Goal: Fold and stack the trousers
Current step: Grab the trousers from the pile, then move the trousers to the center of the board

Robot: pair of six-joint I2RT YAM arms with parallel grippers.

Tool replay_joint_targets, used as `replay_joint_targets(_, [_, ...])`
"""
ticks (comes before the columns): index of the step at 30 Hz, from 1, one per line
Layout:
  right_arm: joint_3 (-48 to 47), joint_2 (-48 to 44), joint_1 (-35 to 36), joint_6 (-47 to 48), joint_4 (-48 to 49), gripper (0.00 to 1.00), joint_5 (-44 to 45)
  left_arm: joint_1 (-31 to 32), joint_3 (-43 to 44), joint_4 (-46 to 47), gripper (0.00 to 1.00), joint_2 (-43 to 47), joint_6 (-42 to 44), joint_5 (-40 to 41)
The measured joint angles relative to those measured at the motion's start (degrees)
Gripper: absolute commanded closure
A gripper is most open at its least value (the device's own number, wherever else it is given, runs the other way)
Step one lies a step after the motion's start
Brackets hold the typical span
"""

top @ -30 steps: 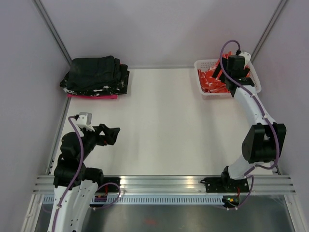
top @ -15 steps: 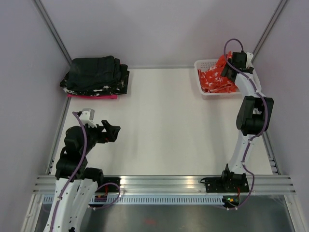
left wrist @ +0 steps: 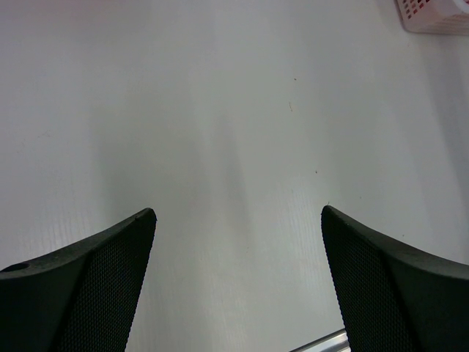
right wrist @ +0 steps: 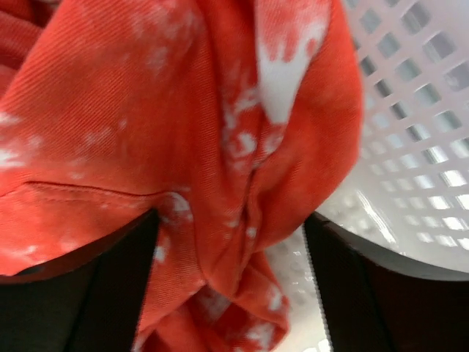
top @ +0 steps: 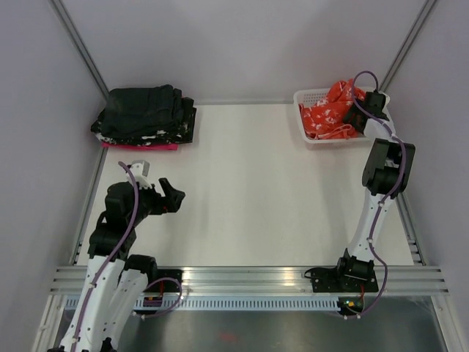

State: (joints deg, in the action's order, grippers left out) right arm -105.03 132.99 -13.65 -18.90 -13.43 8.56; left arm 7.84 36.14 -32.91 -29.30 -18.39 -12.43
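Observation:
The orange-red trousers (top: 327, 114) with white splotches lie bunched in the white basket (top: 303, 129) at the back right. My right gripper (top: 357, 111) is down in the basket at its right side, open. In the right wrist view a fold of the trousers (right wrist: 220, 132) hangs between the wide-apart fingers of the right gripper (right wrist: 231, 220), beside the basket's lattice wall (right wrist: 418, 110). My left gripper (top: 174, 194) hovers over the near left of the table. The left wrist view has only bare table between that gripper's (left wrist: 238, 213) spread fingers.
A stack of black folded garments (top: 146, 114) rests on a pink cloth (top: 139, 146) at the back left. Grey walls close in the table on three sides. A metal rail (top: 249, 277) runs along the near edge. The basket's corner (left wrist: 434, 18) shows in the left wrist view.
The right gripper has moved to the right side of the basket and sunk into the trousers, which now heap higher. The left gripper has sunk slightly and turned.

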Motion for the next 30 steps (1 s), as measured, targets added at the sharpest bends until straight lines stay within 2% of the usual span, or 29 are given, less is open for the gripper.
replay_joint_targets(1, [-0.5, 0.39, 0.04, -0.13, 0.46, 0.28, -0.59, 0.0, 0.0, 0.0, 0.02, -0.15, 0.0, 0.0])
replay_joint_targets(2, [-0.92, 0.76, 0.17, -0.22, 1.09, 0.57, -1.16, 0.0, 0.0, 0.02, 0.02, -0.35, 0.0, -0.02])
replay_joint_targets(4, [-1.07, 1.07, 0.44, -0.42, 2.6, 0.97, -2.36, 0.0, 0.0, 0.02, 0.02, -0.94, 0.0, -0.13])
replay_joint_targets(5, [-1.05, 1.09, 0.57, -0.68, 3.1, 1.0, -2.8, 0.0, 0.0, 0.02, 0.02, -1.29, 0.0, -0.15])
replay_joint_targets(10, [1.09, -0.5, 0.57, -2.29, 5.86, 1.0, -4.83, 0.0, 0.0, 0.0, 0.02, -3.08, 0.0, -0.2])
replay_joint_targets(14, [3.85, -5.75, 0.46, -3.98, 5.77, 1.0, -9.01, 0.0, 0.0, 0.02, 0.02, -2.97, 0.0, -0.33])
replay_joint_targets(22, [4.35, -27.04, 2.91, -7.98, 6.45, 1.0, -20.92, 0.0, 0.0, 0.02, 0.02, -1.14, 0.0, -1.03])
replay_joint_targets(30, [-4.79, -46.58, 10.4, -11.23, 7.69, 1.0, -29.83, 0.0, 0.0, 0.02, 0.02, 1.22, 0.0, -1.46])
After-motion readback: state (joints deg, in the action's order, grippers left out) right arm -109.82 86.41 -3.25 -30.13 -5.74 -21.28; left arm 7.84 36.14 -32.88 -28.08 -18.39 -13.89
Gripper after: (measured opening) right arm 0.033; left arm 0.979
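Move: The red trousers lie bunched in the white basket. Their middle is about 9 cm to the right hand's left, roughly 2 cm ahead and near its own height, with the open fingers already down at the right-hand part of the heap. The basket's middle is some 5 cm left of that hand and 1 cm ahead. From the left hand the trousers lie about 39 cm ahead, 61 cm to the right and 13 cm lower. The right fingers shut on a fold of the red trousers while edging about 2 cm forward. Keeping the pinch, the hand then pulls them up out of the basket, slowly at first and then fast, rising some 50 cm and swinging left and back towards the base. The wrist tips its fingers upward by nearly 60 degrees and turns counter-clockwise. ##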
